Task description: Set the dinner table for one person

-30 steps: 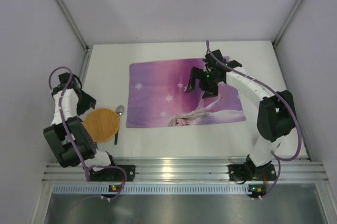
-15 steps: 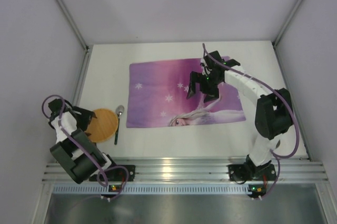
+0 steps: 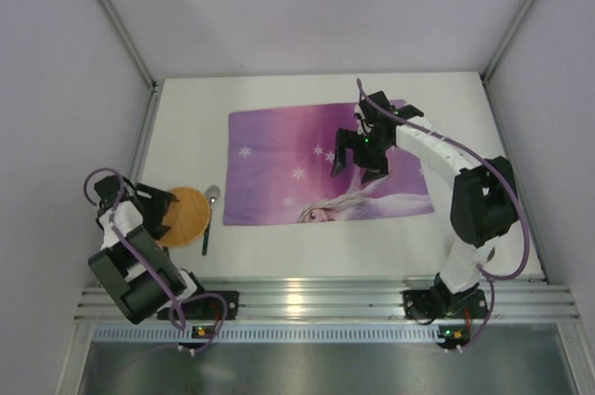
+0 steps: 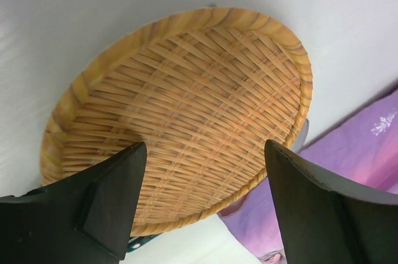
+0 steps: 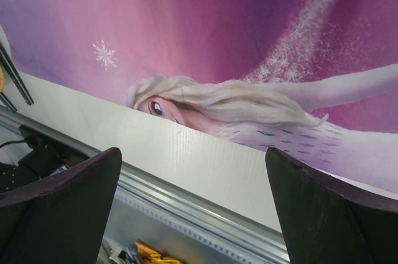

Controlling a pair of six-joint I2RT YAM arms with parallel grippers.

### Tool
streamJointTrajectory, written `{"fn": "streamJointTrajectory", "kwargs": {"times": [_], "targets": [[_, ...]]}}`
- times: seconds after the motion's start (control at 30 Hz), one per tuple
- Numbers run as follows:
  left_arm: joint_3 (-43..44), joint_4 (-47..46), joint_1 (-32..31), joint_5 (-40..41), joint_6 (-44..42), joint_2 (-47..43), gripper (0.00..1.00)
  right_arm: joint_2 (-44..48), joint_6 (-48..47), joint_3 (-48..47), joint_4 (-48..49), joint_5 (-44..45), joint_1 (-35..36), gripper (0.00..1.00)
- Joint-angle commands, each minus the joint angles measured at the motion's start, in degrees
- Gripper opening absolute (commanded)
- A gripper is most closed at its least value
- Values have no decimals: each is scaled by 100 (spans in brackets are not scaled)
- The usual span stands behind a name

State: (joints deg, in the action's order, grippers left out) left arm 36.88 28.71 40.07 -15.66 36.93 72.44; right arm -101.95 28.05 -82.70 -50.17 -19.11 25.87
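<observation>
A round woven wicker plate point(image 3: 189, 214) lies on the white dinner table point(image 3: 186, 116) at the near left, its right rim against a spoon point(image 3: 208, 218). My left gripper point(image 3: 160, 215) is open at the plate's left edge. In the left wrist view its gripper point(image 4: 205, 147) has both fingers over the plate point(image 4: 186, 102), whose near rim lies between them without being clamped. The spoon's bowl point(image 4: 303, 136) shows behind the plate. My right gripper point(image 3: 361, 157) hangs open above the purple princess placemat point(image 3: 279, 153), nothing in it point(image 5: 193, 152).
The placemat point(image 5: 217, 28) covers the table's middle. An aluminium rail point(image 3: 316, 297) runs along the near edge, carrying both arm bases. Grey walls close in left, right and back. Bare white table point(image 5: 205, 158) lies between placemat and rail.
My left gripper swung from above the plate down to its left edge, still open. The plate has not shifted. The right gripper barely moved.
</observation>
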Motion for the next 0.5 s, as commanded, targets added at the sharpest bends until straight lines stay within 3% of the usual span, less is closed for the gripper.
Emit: {"fn": "streamJointTrajectory", "kwargs": {"times": [0.0,0.27,0.47], "targets": [[-129,-814,-454,219,156,366,83,334,16,61,-133,127,94,100],[354,-1359,-1923,889,965,1438,84,535,-63,219,-107,338,85,100],[1976,-1237,-2371,1144,1211,2835,84,668,-186,579,-10,435,6,100]]}}
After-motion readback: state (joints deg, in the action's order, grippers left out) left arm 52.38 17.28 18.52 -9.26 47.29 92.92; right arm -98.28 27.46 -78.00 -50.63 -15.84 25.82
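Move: The woven plate lies right under the open left fingers: its middle is about 3 cm to the right, 1 cm back and some 2 cm below. The spoon, partly hidden by the plate's right rim, is centred about 10 cm to the right and 2 cm back; the purple cloth's middle is roughly 40 cm right and 11 cm ahead. From the right hand the plate is about 45 cm left, 12 cm back and 9 cm below. Sweep the left gripper forward about 13 cm, almost level and low over the woven plate, veering some 4 cm right towards the cloth early on and then running straight ahead. Keep the fingers wide open and bearing on the plate to push it along, turning the wrist about 10 degrees clockwise. Let the right gripper, open and empty, drift a couple of centimetres back and right above the cloth. ##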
